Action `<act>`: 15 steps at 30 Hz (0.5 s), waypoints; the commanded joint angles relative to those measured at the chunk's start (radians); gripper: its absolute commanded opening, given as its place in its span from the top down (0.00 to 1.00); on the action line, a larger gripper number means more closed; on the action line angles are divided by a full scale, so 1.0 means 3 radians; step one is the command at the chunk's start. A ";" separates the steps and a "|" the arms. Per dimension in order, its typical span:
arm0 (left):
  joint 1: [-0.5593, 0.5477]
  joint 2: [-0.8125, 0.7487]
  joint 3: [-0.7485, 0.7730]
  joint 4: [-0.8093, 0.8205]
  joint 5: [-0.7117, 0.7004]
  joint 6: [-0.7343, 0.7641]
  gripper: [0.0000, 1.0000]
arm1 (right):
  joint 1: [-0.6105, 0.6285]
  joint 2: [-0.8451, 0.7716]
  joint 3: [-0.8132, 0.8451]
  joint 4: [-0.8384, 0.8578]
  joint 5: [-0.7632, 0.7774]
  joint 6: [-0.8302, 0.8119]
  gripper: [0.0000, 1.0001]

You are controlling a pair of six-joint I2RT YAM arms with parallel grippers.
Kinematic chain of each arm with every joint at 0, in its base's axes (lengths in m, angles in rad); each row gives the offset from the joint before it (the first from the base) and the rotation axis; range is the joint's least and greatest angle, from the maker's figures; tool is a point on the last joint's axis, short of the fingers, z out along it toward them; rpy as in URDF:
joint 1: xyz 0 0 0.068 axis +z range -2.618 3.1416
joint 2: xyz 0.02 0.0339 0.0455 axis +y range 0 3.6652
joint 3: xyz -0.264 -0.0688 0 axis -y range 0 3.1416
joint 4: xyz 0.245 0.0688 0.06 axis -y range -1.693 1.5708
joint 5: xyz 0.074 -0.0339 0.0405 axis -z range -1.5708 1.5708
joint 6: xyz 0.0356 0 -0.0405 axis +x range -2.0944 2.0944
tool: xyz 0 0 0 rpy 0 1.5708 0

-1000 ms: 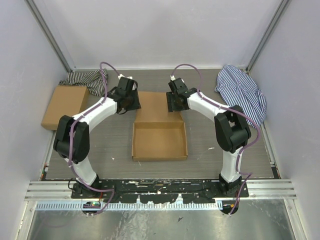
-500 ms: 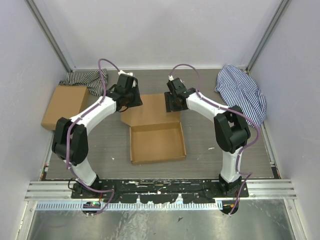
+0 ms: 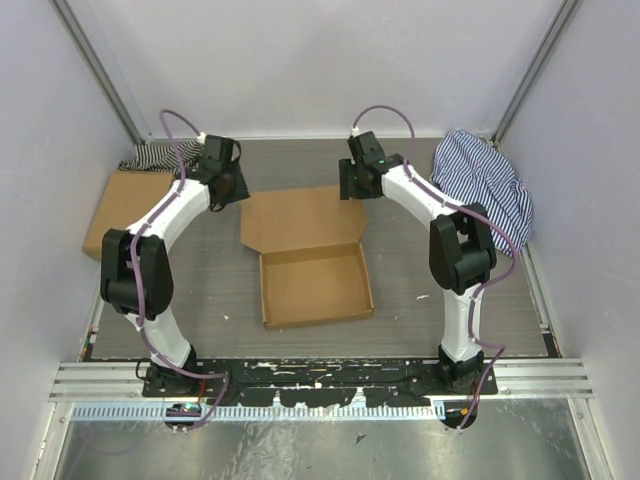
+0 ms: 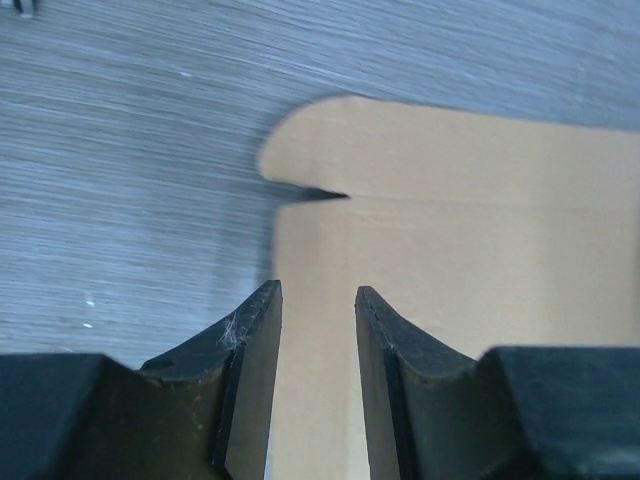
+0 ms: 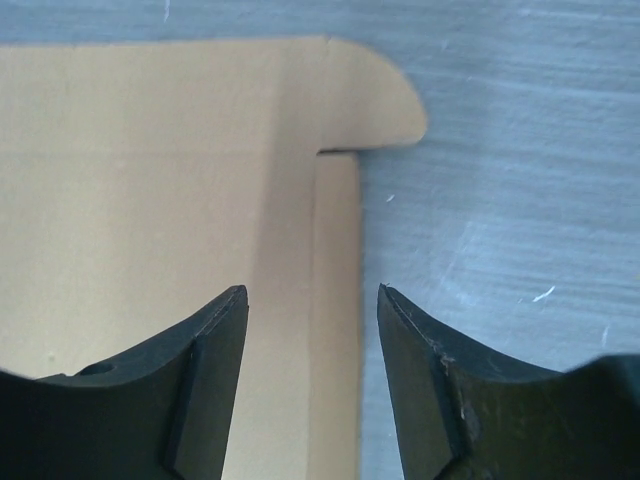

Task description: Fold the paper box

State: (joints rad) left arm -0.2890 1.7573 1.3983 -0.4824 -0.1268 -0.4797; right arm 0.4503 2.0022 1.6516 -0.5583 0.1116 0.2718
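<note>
The paper box (image 3: pixel 315 285) lies in the middle of the table as a shallow open tray, its lid panel (image 3: pixel 300 218) flat on the table behind it. My left gripper (image 3: pixel 230 186) hovers over the lid's far left corner, open and holding nothing. In the left wrist view its fingers (image 4: pixel 315 290) frame the lid's edge, with the rounded ear flap (image 4: pixel 330 140) ahead of them. My right gripper (image 3: pixel 351 184) hangs open over the far right corner. The right wrist view shows its fingers (image 5: pixel 312 290) apart above the lid's side strip (image 5: pixel 335 300) and rounded ear (image 5: pixel 375 100).
A second flat brown cardboard box (image 3: pixel 125 210) lies at the left wall. One striped cloth (image 3: pixel 160 157) is bunched at the back left, another (image 3: pixel 485 185) at the back right. Grey walls enclose the table on three sides.
Both grippers have drawn back toward the far side and apart, over the lid's far corners. The lid now lies flat with its ears showing, and the box has shifted slightly left.
</note>
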 commanded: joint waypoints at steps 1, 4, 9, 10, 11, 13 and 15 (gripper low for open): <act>0.0253 0.0201 0.0179 -0.0184 0.0319 0.0020 0.58 | -0.0276 0.0162 0.0331 0.0000 -0.0426 -0.0104 0.40; 0.0327 0.0332 0.0287 -0.0294 0.0463 0.0085 0.58 | -0.0414 0.0300 0.0509 -0.0015 -0.0618 -0.0137 0.41; 0.0378 0.0488 0.0365 -0.0372 0.0626 0.0144 0.57 | -0.0513 0.0491 0.0700 -0.0072 -0.0828 -0.0171 0.41; 0.0385 0.0517 0.0372 -0.0368 0.0665 0.0147 0.57 | -0.0519 0.0512 0.0715 -0.0072 -0.0888 -0.0190 0.41; 0.0391 0.0543 0.0390 -0.0375 0.0707 0.0147 0.57 | -0.0519 0.0530 0.0734 -0.0078 -0.0932 -0.0199 0.41; 0.0396 0.0588 0.0419 -0.0392 0.0734 0.0151 0.57 | -0.0519 0.0555 0.0754 -0.0082 -0.1006 -0.0214 0.41; 0.0396 0.0641 0.0456 -0.0408 0.0752 0.0162 0.57 | -0.0519 0.0582 0.0774 -0.0089 -0.1072 -0.0220 0.42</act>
State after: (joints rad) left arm -0.1780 1.9194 1.4891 -0.5835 0.0502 -0.4496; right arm 0.2832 2.1803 1.8233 -0.5858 -0.1234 0.2317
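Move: The far left corner of the paper box's lid, with its rounded tab, lies about 5 cm ahead of my left hand and 8 below, with no side offset. The far right corner is some 6 cm ahead of my right hand, 3 right and 6 below. The open tray's middle is about 17 cm back and 15 right of my left hand, or 17 back and 6 left of my right. A brown carton stands about 26 cm left of my left hand, level with it. I bring both hands, empty and part-open, to the outer far corners of the lid. My left sinks about 5 cm, first swinging left past its mark and then easing partly back, its fingers tipping some 10 degrees steeper. My right reaches about 5 cm forward and 3 to the right along the lid's side, sinking as it goes and rolling slightly so its left side rises. ##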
